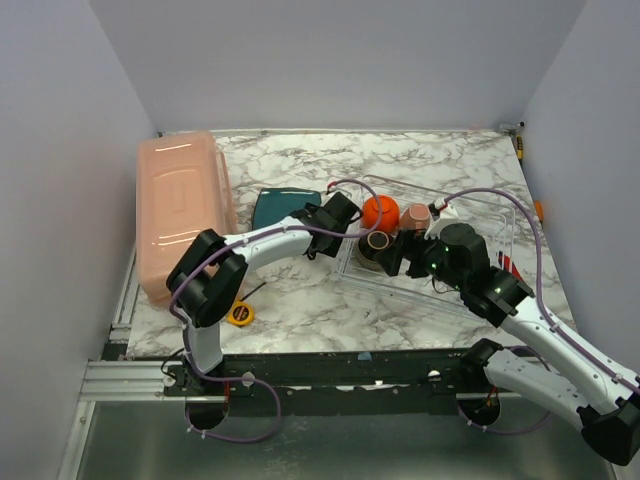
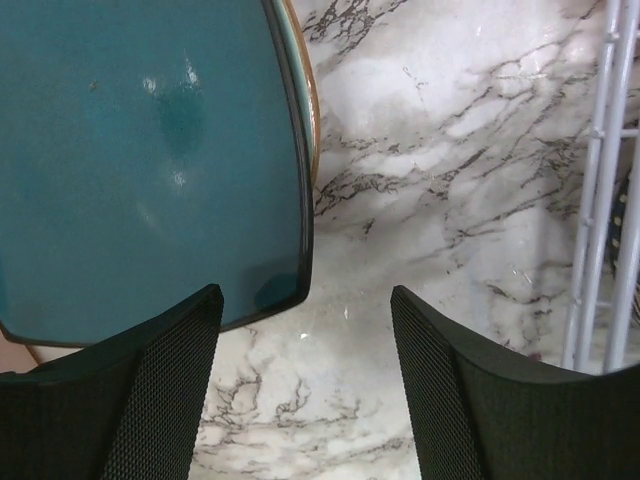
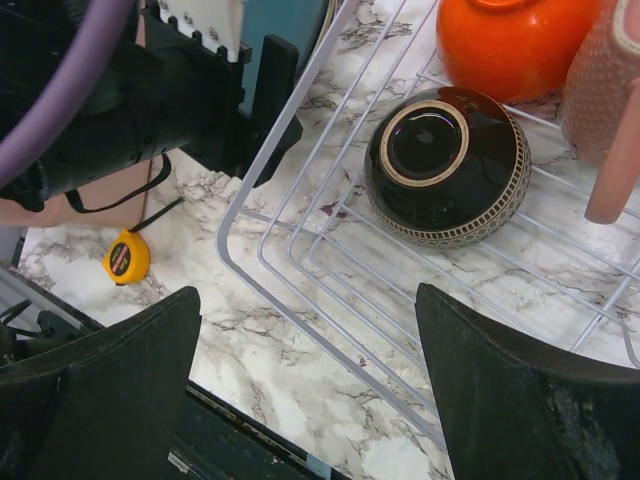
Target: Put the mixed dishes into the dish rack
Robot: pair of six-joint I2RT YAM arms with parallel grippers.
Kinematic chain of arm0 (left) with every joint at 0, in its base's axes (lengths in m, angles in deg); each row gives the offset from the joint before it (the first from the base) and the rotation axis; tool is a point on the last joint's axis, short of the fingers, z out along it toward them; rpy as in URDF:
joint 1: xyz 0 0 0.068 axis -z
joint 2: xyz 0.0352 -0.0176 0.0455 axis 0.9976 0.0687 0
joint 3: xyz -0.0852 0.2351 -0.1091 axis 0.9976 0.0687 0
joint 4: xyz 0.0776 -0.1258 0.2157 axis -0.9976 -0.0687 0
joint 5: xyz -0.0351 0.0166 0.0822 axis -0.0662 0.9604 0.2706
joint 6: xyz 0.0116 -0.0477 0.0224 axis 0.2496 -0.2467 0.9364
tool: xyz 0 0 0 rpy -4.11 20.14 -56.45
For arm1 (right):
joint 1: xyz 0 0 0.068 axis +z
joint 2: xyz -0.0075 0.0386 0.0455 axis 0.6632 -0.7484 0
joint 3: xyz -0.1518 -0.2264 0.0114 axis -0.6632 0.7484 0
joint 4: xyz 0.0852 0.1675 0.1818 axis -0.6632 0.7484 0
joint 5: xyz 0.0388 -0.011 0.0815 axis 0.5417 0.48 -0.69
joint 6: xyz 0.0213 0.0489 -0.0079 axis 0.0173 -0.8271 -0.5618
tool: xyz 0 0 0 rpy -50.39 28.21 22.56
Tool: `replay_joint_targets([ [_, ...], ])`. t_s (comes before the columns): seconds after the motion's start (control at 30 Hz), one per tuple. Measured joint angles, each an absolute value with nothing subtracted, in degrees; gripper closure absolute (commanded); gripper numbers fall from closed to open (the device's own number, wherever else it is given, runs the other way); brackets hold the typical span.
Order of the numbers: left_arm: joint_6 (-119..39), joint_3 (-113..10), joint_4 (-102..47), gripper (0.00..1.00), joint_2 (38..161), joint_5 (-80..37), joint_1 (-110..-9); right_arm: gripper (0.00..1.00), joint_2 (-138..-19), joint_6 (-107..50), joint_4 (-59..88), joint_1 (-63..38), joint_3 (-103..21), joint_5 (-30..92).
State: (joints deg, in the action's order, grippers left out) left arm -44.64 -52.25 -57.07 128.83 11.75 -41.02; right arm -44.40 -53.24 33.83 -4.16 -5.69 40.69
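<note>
The teal plate point(image 1: 275, 205) point(image 2: 150, 160) lies flat on the marble, left of the dish rack point(image 1: 470, 215). My left gripper point(image 1: 322, 212) point(image 2: 305, 330) hovers open over the plate's right corner; its left finger overlaps the rim and bare marble shows between the jaws. Inside the rack stand the orange bowl point(image 1: 381, 213) point(image 3: 515, 40), the pinkish-tan mug point(image 1: 414, 216) point(image 3: 605, 100) and the dark brown bowl point(image 1: 378, 245) point(image 3: 445, 165), which sits upside down. My right gripper point(image 1: 398, 255) point(image 3: 310, 350) is open and holds nothing, above the rack's near-left corner wires point(image 3: 300, 250).
A long salmon-pink tub point(image 1: 180, 210) stands along the left edge of the table. A yellow tape measure point(image 1: 239, 313) point(image 3: 128, 258) lies near the front edge, by the left arm. Rack wires point(image 2: 600, 200) run close on the right of the left gripper.
</note>
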Motion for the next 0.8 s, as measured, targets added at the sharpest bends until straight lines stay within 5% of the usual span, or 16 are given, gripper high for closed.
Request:
replay_joint_targets([
  [0.43,-40.77,-57.01,-56.21,0.54,135.87,15.84,-42.18,0.10,-44.58,-53.24,33.88,-4.16,-5.69,40.65],
  [0.8,-38.19,-56.77,-55.10,1.00,135.96,18.09,-41.61,0.10,-46.02,-53.70,33.72,-4.16,-5.50,40.65],
])
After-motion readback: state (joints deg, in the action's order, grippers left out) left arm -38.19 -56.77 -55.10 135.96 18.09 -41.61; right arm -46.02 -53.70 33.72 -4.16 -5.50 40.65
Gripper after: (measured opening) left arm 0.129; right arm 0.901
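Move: The left hand, fingers open and only about 2 cm above plate level, has the teal plate's near right corner just ahead; the plate's middle lies some 8 cm forward and 8 cm left. In the rack, the dark bowl stands about 10 cm to the hand's right and 1 cm ahead, and the orange bowl about 11 cm right and 9 cm ahead. From the right hand, the teal plate is roughly 9 cm forward, 20 cm left and 15 cm below. Forward and slightly down, the left hand eases about 3 cm onto the near right corner of the teal plate, sinking some 2 cm before rising a little at the end. It rolls about 10 degrees, left side up, while its fingers close from wide open to nearly shut, pinching the top plate's right rim between their tips. ##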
